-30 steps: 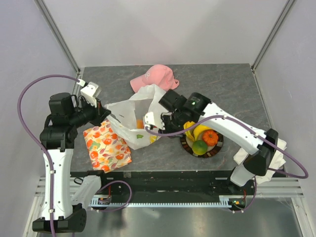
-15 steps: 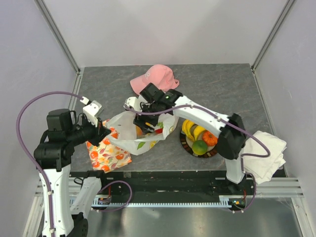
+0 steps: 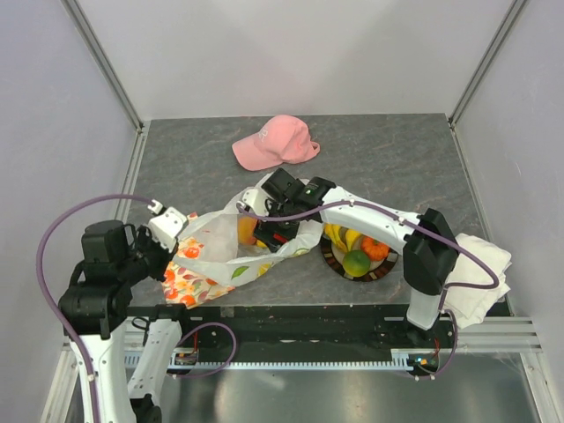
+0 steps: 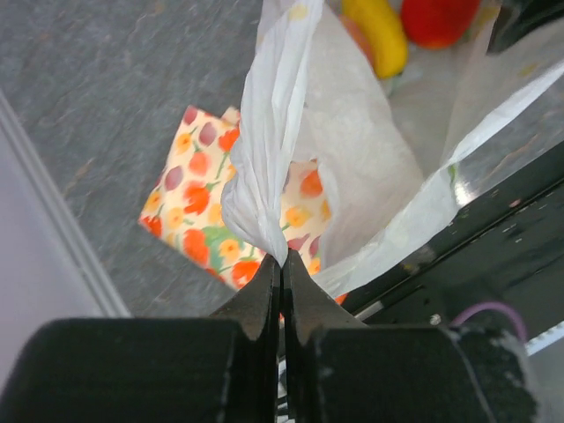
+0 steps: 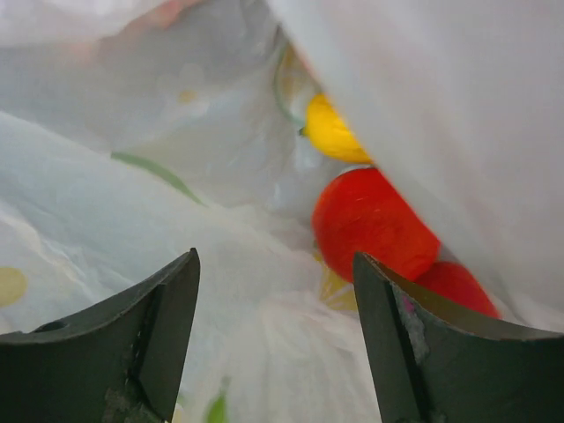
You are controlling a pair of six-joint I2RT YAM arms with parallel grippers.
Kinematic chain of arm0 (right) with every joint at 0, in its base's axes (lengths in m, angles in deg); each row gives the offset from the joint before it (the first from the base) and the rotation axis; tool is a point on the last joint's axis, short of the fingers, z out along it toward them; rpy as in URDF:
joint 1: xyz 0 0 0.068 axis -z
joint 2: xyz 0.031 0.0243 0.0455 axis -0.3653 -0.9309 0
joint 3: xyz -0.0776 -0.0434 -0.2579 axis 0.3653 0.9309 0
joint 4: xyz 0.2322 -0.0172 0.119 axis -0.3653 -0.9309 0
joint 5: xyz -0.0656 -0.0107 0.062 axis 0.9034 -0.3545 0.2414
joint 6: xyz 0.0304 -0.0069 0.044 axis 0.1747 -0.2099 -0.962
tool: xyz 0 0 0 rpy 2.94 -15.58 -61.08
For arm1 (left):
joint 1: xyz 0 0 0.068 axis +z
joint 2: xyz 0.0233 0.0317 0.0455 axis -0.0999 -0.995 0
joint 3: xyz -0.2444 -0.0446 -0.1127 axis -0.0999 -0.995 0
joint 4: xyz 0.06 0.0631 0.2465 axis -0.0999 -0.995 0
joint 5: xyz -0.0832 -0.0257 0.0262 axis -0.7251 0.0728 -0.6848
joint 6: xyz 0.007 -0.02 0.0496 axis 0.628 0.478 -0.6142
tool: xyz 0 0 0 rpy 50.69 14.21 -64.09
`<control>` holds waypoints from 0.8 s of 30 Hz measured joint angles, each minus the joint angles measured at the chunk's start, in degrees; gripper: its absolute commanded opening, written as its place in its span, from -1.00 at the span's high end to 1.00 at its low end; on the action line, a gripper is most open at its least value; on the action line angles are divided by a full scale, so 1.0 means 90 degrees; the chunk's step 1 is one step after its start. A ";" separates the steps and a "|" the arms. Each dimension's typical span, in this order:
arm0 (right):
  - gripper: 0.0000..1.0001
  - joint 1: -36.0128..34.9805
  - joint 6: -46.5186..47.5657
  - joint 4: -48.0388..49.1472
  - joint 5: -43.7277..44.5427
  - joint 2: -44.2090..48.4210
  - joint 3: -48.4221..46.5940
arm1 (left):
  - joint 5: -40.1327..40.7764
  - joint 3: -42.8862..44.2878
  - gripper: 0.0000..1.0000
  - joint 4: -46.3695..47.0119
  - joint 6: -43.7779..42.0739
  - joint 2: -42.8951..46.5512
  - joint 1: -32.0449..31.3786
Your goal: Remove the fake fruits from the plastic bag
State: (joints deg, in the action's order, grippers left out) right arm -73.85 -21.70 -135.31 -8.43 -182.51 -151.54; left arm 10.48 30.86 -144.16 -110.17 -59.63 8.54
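The white plastic bag (image 3: 216, 251) lies open on the grey table. My left gripper (image 3: 179, 233) is shut on its bunched left edge (image 4: 280, 251) and holds it up. My right gripper (image 3: 275, 231) is inside the bag's mouth, open, with nothing between its fingers. Just ahead of my right gripper (image 5: 275, 256) lie a red fruit (image 5: 374, 220) and a yellow fruit (image 5: 335, 132), partly under a fold of bag. An orange fruit (image 3: 248, 231) shows through the bag. A banana (image 4: 379, 35) and a red fruit (image 4: 441, 18) lie deep in it.
A dark plate (image 3: 335, 264) right of the bag holds bananas (image 3: 344, 236), an orange-red fruit (image 3: 374, 247) and a green lime (image 3: 355, 262). A flowered cloth (image 3: 181, 280) lies under the bag's left end. A pink cap (image 3: 273, 141) sits behind; a white cloth (image 3: 480, 264) lies at right.
My right gripper left the bag's right edge, opened wide and went into the bag. My left gripper drew the bag's edge toward the near left, laying the bag flatter.
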 measured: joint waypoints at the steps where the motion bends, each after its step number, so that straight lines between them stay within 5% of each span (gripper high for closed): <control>1: -0.61 0.0017 -0.0034 0.0107 0.0044 0.0024 -0.0017 | 0.0129 -0.0063 0.97 -0.0049 -0.0192 0.0097 0.0000; 8: -0.68 0.0136 -0.0182 0.0775 0.0158 -0.0226 -0.0432 | 0.0466 -0.0432 0.97 -0.0243 -0.1093 0.0197 0.0000; 13: -0.96 0.0141 -0.0437 0.1222 0.0165 -0.0882 -0.1018 | 0.0464 -0.0527 0.97 -0.0284 -0.1219 0.0155 0.0000; 21: -0.96 0.0109 -0.0733 0.1481 0.0112 -0.1914 -0.1549 | 0.0444 -0.0529 0.97 -0.0279 -0.1229 -0.0010 0.0000; 24: -0.76 0.0066 -0.0784 0.1494 0.0102 -0.2142 -0.1571 | 0.0444 -0.0527 0.97 -0.0277 -0.1229 -0.0041 0.0000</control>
State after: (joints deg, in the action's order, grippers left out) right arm -73.26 -28.76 -121.86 -7.51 -201.78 -165.68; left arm 14.48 26.12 -146.65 -121.23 -60.00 8.54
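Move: The right hand hangs inside the bag's mouth, holding nothing. The orange fruit lies about 8 cm to its left, 5 cm ahead and some 7 cm lower. At much the same depth, the red fruit is roughly 3 cm ahead and 1 cm to the right, the yellow fruit 3 cm ahead and 4 cm left. From the left hand, which already grips the bag's handle, the orange fruit is about 22 cm right, 14 cm ahead and 20 cm below. Swing the right gripper leftward and forward about 11 cm, passing over the fruits towards the orange one, rising slightly at first, then dipping to end some 4 cm lower, as the fingers spread from three-quarters to nearly full width. Keep the bag's handle pinched in the left gripper, easing it about 3 cm down and a little left with a 10-degree roll. ##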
